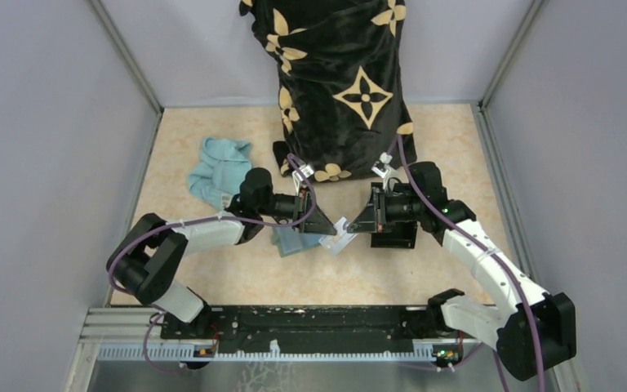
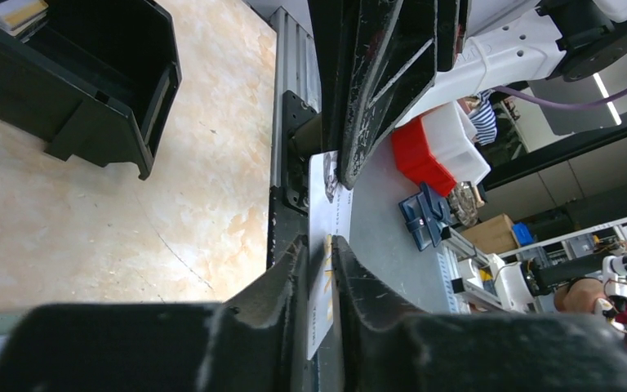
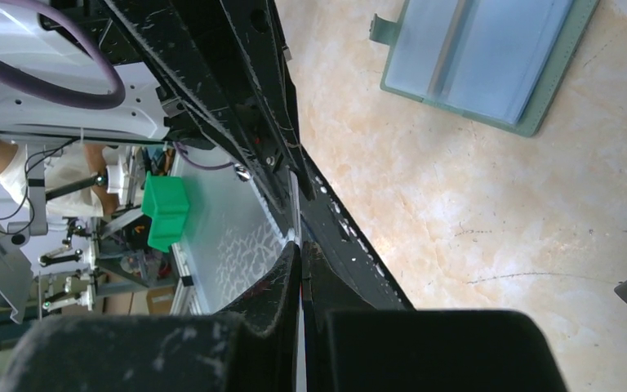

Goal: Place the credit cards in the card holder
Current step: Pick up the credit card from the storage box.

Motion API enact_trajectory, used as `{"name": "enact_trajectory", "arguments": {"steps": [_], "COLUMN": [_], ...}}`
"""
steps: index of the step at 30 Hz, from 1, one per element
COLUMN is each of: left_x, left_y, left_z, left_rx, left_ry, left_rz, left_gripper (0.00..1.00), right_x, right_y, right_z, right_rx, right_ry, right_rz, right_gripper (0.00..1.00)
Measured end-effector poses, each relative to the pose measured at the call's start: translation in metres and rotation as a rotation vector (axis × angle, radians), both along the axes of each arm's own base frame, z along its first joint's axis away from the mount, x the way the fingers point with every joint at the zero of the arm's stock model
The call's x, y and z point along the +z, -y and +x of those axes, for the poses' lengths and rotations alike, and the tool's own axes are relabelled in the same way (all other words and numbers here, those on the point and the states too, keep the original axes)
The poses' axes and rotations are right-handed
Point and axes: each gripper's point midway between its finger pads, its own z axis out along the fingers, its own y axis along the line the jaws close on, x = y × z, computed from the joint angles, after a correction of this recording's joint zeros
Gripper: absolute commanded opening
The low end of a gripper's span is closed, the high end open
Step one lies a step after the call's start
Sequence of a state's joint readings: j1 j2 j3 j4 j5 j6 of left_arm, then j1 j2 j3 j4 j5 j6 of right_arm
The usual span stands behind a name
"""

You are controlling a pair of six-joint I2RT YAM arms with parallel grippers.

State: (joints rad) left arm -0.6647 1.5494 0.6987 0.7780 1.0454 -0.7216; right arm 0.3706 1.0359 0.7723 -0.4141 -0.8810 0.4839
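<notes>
A pale credit card (image 1: pixel 340 238) hangs in the air between my two grippers above the table's middle. In the left wrist view the card (image 2: pixel 331 200) stands edge-on between the fingers of my left gripper (image 2: pixel 320 242), which is closing on its near end. My right gripper (image 1: pixel 356 224) pinches the opposite end, and in its own view the right gripper (image 3: pixel 302 247) is shut with only a thin pale sliver between the fingers. The sage-green card holder (image 3: pixel 490 61) lies open and flat on the table, beneath my left gripper (image 1: pixel 325 226). Other credit cards are in the black box.
A black square box (image 1: pixel 396 235) sits under the right arm, also seen as the box (image 2: pixel 90 73) from the left wrist. A light blue cloth (image 1: pixel 220 171) lies at the back left. A black blanket with tan flowers (image 1: pixel 343 82) hangs at the back.
</notes>
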Motion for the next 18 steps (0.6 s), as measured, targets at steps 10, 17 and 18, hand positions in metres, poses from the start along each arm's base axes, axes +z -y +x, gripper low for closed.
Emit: {"name": "enact_trajectory", "arguments": {"steps": [10,17,18], "left_x": [-0.004,-0.037,-0.041], "left_y": [-0.002,-0.021,-0.026], "left_z": [-0.002,0.012,0.015], "left_rx": [-0.018,0.203,0.257], "left_ry": [-0.029,-0.095,-0.103], "left_rz": [-0.008,0.094,0.113], "left_gripper": [0.00,0.00,0.00], "right_x": [-0.002,-0.004,-0.003], "right_y": [-0.001,0.005,0.006], "right_z": [0.002,0.024,0.029], "right_rx": [0.000,-0.100,-0.119], "right_ry": [-0.008,0.049,0.065], "right_rz": [-0.003,-0.069,-0.078], "right_gripper": [0.29,0.43,0.43]}}
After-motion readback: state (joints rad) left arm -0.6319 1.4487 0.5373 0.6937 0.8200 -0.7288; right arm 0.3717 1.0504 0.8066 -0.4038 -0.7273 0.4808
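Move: The credit card, still pinched by the right hand, stands between the left hand's open fingers, its middle roughly 2 cm to the left hand's right and 1 cm back, about level. From the left hand the card holder lies on the table some 5 cm ahead, 8 cm left and 13 cm below. From the right hand the card's middle is about 3 cm left and 1 cm back, at its height; the storage box is around 9 cm ahead, 13 cm right and 12 cm lower. Almost in place at first, the left fingers close and pinch the credit card; then the right fingers open and let go of it. The left hand sinks about 4 cm with the card towards the card holder, also going left and a little forward, turning some 15 degrees counter-clockwise. The emptied right hand draws off about 3 cm forward, turning slightly clockwise. ##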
